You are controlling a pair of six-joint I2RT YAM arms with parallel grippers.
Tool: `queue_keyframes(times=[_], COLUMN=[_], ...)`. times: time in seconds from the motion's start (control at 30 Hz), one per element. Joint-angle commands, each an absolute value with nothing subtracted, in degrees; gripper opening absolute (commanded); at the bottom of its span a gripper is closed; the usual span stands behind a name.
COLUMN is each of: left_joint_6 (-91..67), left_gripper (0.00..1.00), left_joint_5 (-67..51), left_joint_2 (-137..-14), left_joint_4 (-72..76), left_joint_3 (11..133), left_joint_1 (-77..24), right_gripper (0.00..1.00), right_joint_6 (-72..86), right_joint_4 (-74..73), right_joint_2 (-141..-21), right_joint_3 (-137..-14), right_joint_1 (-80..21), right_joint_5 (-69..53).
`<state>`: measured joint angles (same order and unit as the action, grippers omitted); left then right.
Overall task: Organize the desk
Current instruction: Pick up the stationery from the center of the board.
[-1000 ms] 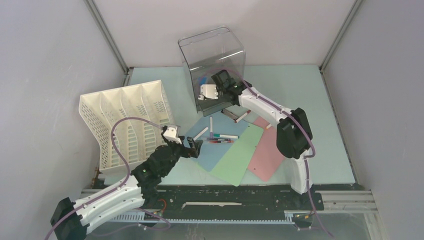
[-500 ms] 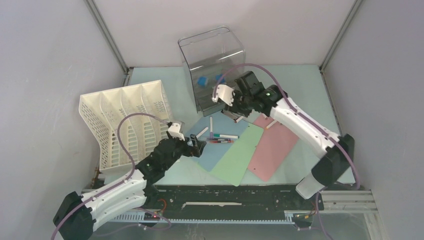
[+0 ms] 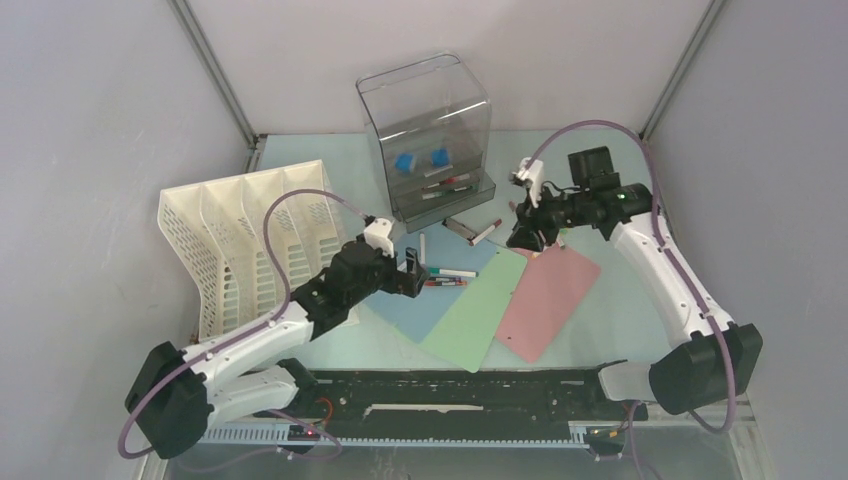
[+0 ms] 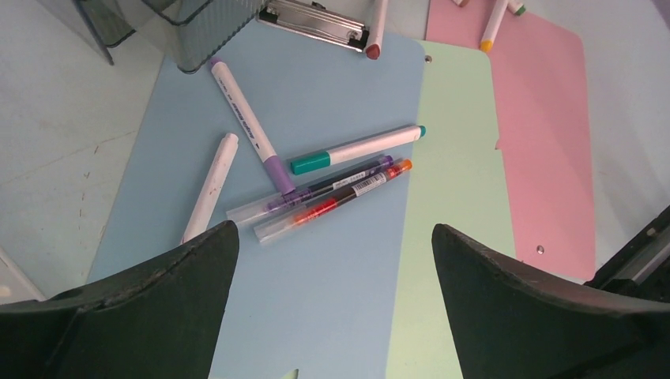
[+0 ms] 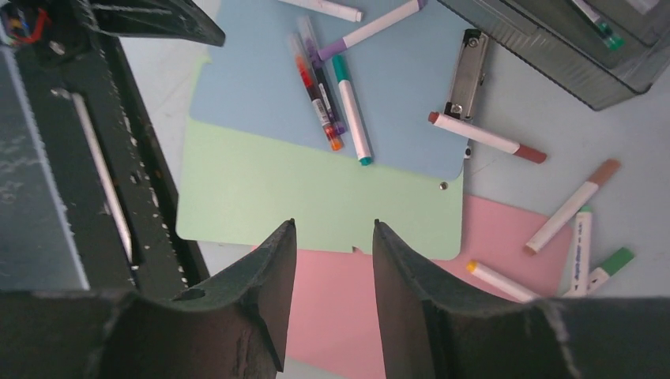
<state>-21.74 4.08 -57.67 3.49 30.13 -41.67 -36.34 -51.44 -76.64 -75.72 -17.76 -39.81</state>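
The desk (image 3: 620,190) is a pale mint tabletop. On it lie overlapping blue (image 3: 425,310), green (image 3: 475,315) and pink (image 3: 545,300) sheets. Several pens (image 4: 332,197) and a teal-capped marker (image 4: 355,148) are scattered on the blue sheet. My left gripper (image 4: 333,229) hovers just short of them, open wide and empty; from above it (image 3: 412,272) is at the blue sheet's left edge. My right gripper (image 5: 333,223) hangs above the seam of the green and pink sheets, open with a narrow gap and nothing in it; from above it (image 3: 525,235) is over the pink sheet's far end.
A clear drawer box (image 3: 425,130) stands at the back middle. A white slotted rack (image 3: 250,240) lies at the left. A metal clip (image 5: 468,75) and a red-capped marker (image 5: 486,136) lie by the box. More markers (image 5: 573,205) lie near the pink sheet's far corner.
My right arm has pulled back from the drawer box and swung right over the pink sheet, its jaws widening slightly. My left gripper has advanced toward the pens.
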Motion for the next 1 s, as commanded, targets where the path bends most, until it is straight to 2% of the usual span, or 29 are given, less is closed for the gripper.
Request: queue_keyframes(times=[0.0,0.33,0.63,0.73,0.97], left_joint_6=[-17.43,-14.91,-13.85,-13.13,-8.45], left_gripper=[1.00,0.98,0.92,0.89,0.72], left_joint_5=[1.92,1.56,0.45,-1.40,-1.41], left_joint_2=[-61.33,-68.10,-74.34,-76.48,-85.42], left_joint_4=[-0.80,-3.40,-5.10,-5.97,-12.76], left_joint_3=[35.48,40.42,43.65,44.88,51.87], left_joint_1=[-41.31,-41.16,-41.09,-41.07,-41.11], right_gripper=[0.48,0.48,0.48,0.48,0.48], right_joint_6=[-34.02,-34.97,-35.58,-35.76,-36.10], right_joint_4=[-50.78,-51.88,-52.44,-52.59,-52.90], right_joint_2=[-74.10,-73.93,-74.40,-74.60,-75.32], right_joint_3=[-74.17,-73.73,-73.72,-73.72,-73.67], right_joint_1=[-12.31,-9.42,-9.59,-9.58,-10.18], right_joint_5=[-54.46,-58.38,-58.46,-58.42,-58.23])
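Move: The red pen, with the purple pen close along its forward side, lies about 12 cm below my left hand, some 2 cm ahead and 3 cm to the right. The teal marker lies about 3 cm farther out than the red pen and 4 cm right of it. From my left hand, the purple marker is about 9 cm ahead and 1 cm left, the white marker 6 cm ahead and 6 cm left. From my right hand, the red pen is about 17 cm left, level fore and aft, 21 cm below. I lower my left hand about 5 cm towards the two pens, easing it a few centimetres right and forward as I tip the fingers some 20 degrees further down. They start fully open and narrow by about a quarter, mostly late, without touching anything yet. My right hand rises about 2 cm and draws back slightly, its fingers tilting up and staying half open, then stays there. ##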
